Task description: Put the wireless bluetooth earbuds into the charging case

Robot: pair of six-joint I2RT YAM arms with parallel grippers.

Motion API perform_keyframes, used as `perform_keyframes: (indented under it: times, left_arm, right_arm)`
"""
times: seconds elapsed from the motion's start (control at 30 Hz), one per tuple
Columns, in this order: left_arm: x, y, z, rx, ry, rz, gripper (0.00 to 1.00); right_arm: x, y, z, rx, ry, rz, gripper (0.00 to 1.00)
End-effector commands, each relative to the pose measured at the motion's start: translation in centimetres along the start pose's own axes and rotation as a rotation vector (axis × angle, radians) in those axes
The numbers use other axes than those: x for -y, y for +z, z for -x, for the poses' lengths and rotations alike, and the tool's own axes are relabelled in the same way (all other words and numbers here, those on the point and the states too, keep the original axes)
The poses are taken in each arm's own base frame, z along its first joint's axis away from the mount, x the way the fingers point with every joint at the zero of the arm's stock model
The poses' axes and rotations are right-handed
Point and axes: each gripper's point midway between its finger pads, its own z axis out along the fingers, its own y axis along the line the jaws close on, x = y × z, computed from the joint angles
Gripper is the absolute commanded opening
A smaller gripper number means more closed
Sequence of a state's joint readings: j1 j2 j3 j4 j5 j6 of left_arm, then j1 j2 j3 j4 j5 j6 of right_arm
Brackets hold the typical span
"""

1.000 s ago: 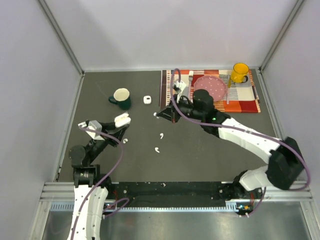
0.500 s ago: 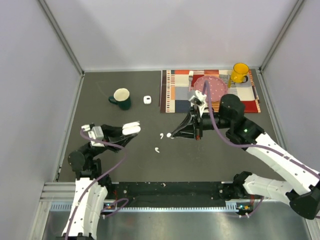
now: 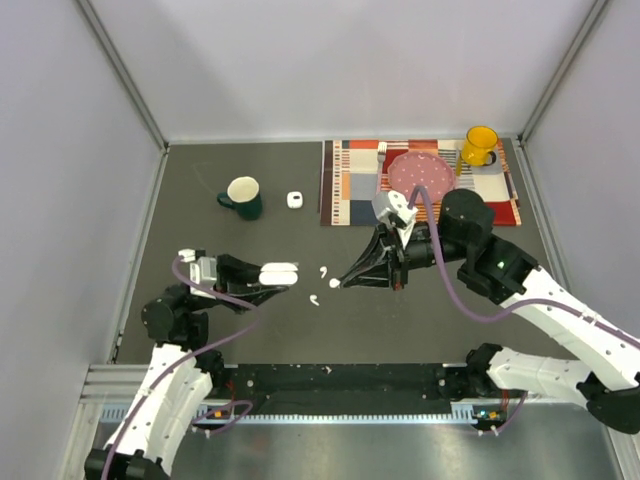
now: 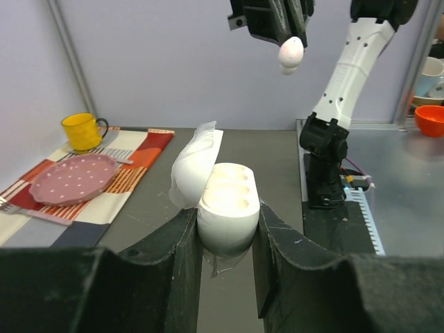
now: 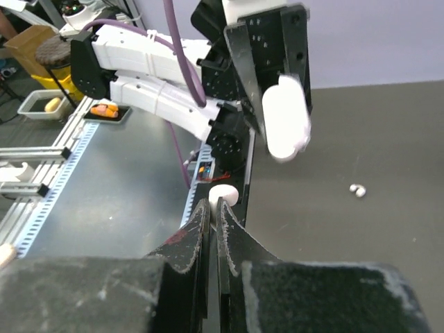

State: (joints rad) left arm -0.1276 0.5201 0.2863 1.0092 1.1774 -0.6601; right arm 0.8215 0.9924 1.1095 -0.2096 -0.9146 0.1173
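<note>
My left gripper (image 3: 282,272) is shut on the white charging case (image 4: 227,208), which is held off the table with its lid (image 4: 194,163) swung open and its wells showing. The case (image 3: 278,270) sits left of centre in the top view. My right gripper (image 3: 341,283) is shut on one small white earbud (image 5: 223,196), pinched at the fingertips. That earbud (image 4: 291,53) hangs above and beyond the open case, a short gap to its right. Two more earbuds lie on the dark table, one (image 3: 323,271) between the grippers and one (image 3: 315,299) nearer the front.
A green mug (image 3: 243,196) and a small white box (image 3: 294,199) stand at the back left. A striped placemat (image 3: 350,180) at the back right carries a pink plate (image 3: 420,175) and a yellow mug (image 3: 480,145). Grey walls enclose the table.
My right gripper came from the placemat's left edge toward the front and middle with the earbud. My left gripper carried the open case to the right, toward it.
</note>
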Motion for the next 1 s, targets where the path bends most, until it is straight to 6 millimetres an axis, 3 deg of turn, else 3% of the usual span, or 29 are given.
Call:
perform_keyframes:
  times: [0.0, 0.17, 0.5, 0.97]
  left_arm:
    - [1.0, 0.9, 1.2, 0.006, 0.035, -0.067, 0.00]
    - [1.3, 1.5, 1.4, 0.025, 0.020, -0.089, 0.00]
    - [2.0, 2.1, 1.6, 0.050, -0.005, -0.107, 0.00]
    - [2.4, 2.3, 1.6, 0.058, -0.017, -0.115, 0.00]
  right_arm:
    - [-0.2, 1.2, 2.4, 0.026, -0.150, -0.006, 0.00]
    - [0.3, 2.3, 2.8, 0.023, -0.225, -0.036, 0.00]
    - [-0.7, 4.5, 2.6, 0.002, -0.254, 0.000, 0.00]
    - [1.3, 6.7, 1.5, -0.053, -0.254, -0.047, 0.00]
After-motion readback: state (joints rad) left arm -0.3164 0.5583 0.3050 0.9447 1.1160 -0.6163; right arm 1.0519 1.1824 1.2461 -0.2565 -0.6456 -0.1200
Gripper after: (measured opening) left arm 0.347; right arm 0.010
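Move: The open charging case, held in the left fingers, lies some 12 cm to the left of the right hand, about 3 cm farther out and roughly 3 cm lower. From the left hand, the earbud in the right fingertips is about 14 cm to the right, 3 cm nearer the base and 4 cm higher. Far below on the table, some 28 cm under the right hand, a small white piece lies about 15 cm ahead and 5 cm left of it, and another about 23 cm ahead and 3 cm left. The earbud, still pinched in the shut right fingertips, is carried about 6 cm left to the mouth of the charging case, sinking a centimetre or two late on as the right wrist rolls some 10 degrees, its forward side lifting. The left hand keeps its grip on the case and brings it about 2 cm right and 2 cm back to meet the earbud, turning slightly clockwise and slowing. ##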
